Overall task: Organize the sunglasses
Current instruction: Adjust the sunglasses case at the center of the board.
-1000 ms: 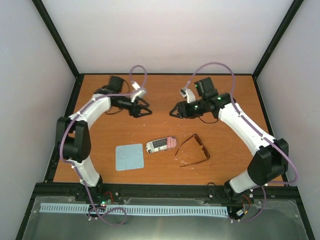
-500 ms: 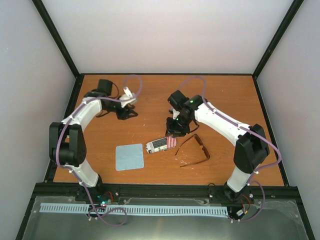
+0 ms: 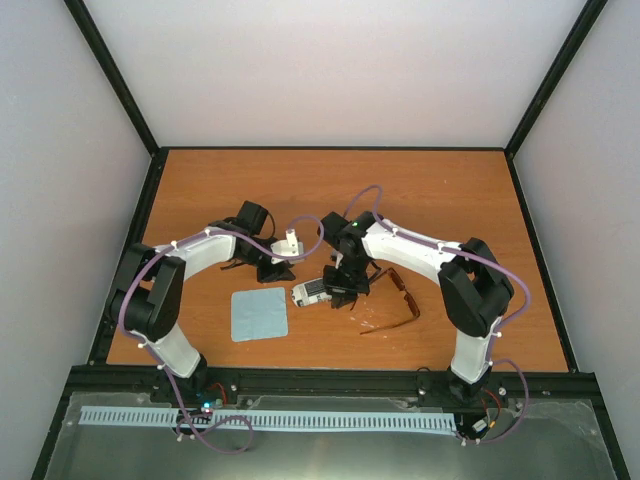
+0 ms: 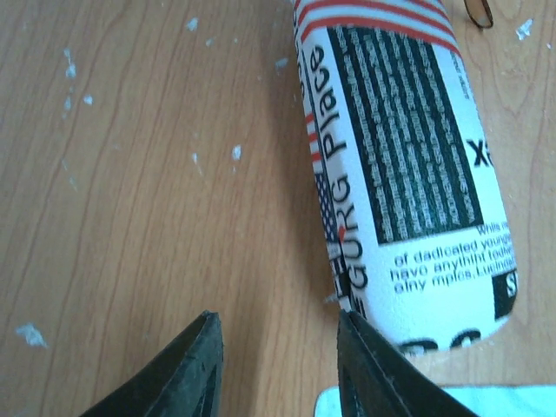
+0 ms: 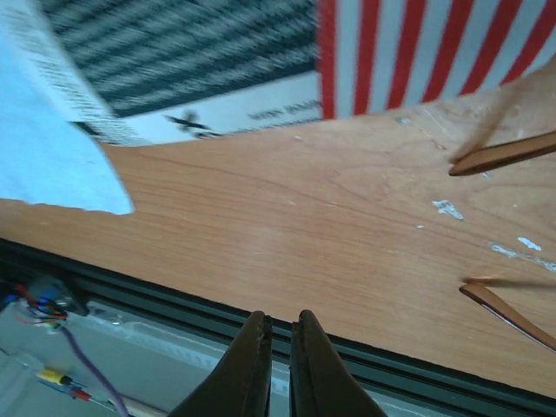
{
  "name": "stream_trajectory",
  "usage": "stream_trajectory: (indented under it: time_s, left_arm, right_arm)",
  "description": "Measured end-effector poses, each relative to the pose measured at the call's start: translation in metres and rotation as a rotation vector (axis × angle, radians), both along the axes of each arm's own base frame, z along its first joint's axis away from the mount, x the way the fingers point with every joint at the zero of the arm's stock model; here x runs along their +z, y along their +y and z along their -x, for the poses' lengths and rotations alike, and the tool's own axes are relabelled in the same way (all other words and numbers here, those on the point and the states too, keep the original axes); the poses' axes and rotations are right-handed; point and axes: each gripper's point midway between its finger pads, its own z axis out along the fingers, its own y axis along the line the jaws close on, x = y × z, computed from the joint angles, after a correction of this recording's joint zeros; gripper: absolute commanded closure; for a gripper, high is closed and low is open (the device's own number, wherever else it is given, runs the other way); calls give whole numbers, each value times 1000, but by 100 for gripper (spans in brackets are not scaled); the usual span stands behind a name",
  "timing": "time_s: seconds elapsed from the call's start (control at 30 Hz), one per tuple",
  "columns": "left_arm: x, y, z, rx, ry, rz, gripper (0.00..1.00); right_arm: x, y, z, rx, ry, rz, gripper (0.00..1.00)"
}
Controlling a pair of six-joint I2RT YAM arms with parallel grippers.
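The sunglasses, thin reddish-brown with their temple arms spread, lie on the table right of centre. Both slim temple arms show at the right edge of the right wrist view. A printed case with a red-white striped end lies just left of them. My right gripper hovers over that striped end, shut, with nothing between its fingers. My left gripper sits at the case's left end, open. In its wrist view only bare wood lies between the fingers, and the right finger is at the case's rounded end.
A light blue square cloth lies flat left of the case, its corner by my left gripper's right finger. The table's black front rail runs just below my right fingertips. White flecks dot the wood.
Both arms swung in from the back of the table to the case. The right gripper shut as it came over the striped end. The left gripper's jaws narrowed.
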Motion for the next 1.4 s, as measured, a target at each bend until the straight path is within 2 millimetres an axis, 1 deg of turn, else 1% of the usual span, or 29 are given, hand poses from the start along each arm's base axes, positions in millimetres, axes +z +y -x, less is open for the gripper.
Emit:
stream_trajectory:
  time_s: [0.1,0.27,0.37,0.4,0.5,0.7,0.83,0.9,0.97,1.03,1.1,1.2,1.23,1.3,1.33,1.4]
  left_arm:
    - [0,-11,-2,-13,-35,-3,60]
    - [1,-25,-4,-13,-55,10,61]
    - [-6,-32,1,-15,-33,2,62]
    - [-7,-32,2,-16,-30,1,62]
    - [-14,-37,15,-23,1,-4,62]
    - [-17,-37,21,-11,31,1,62]
    - [-15,-41,29,-17,70,25,61]
    - [-13,-46,33,-20,93,47,61]
    - [-10,-48,36,-17,117,66,57]
    - [-9,-50,36,-7,130,73,52]
    - [-9,-50,35,11,136,69,41]
    - [-8,-46,29,50,128,59,30]
    - [-4,-43,24,74,122,62,29]
    - [7,-36,15,123,103,82,28]
    - [17,-30,7,160,86,99,28]
    - [41,-10,-16,265,29,142,27]
  right_arm:
    - [-20,-8,11,7,53,52,93]
    - [-42,-13,14,22,90,97,94]
    - [-53,-13,11,34,97,120,94]
    - [-57,-11,8,39,98,127,93]
    - [-67,-3,-4,55,81,134,94]
    - [-66,-5,-17,50,63,160,91]
    - [-68,-11,-33,32,27,170,91]
    - [-68,-13,-44,20,-1,169,91]
    - [-67,-16,-54,6,-20,165,90]
    - [-65,-21,-64,-6,-39,170,85]
    - [-62,-27,-72,-10,-58,181,78]
    - [-52,-37,-83,-11,-96,202,56]
    - [-45,-39,-85,-7,-111,207,54]
    - [-28,-40,-89,-6,-138,198,47]
    - [-19,-38,-91,-9,-151,185,44]
    - [1,-32,-93,-17,-175,152,39]
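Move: The sunglasses case lies crosswise, white end left and striped end right: its middle is about 8 cm right of the left hand, 4 cm back and 3 cm lower, and about 5 cm left, 4 cm ahead and 6 cm below the right hand. The cloth sits some 10 cm back and 6 cm left of the left hand, 5 cm lower. The sunglasses lie about 12 cm right, 1 cm ahead and 8 cm below the right hand. The case is swung from both ends: the closed right fingers drop about 7 cm behind its striped half and push that end forward some 8 cm, drifting right, while the half-open left fingers go right, then back, 4–5 cm each, bearing on the far side of the white end. Both grippers then open and lift clear, the left also going forward and left. ##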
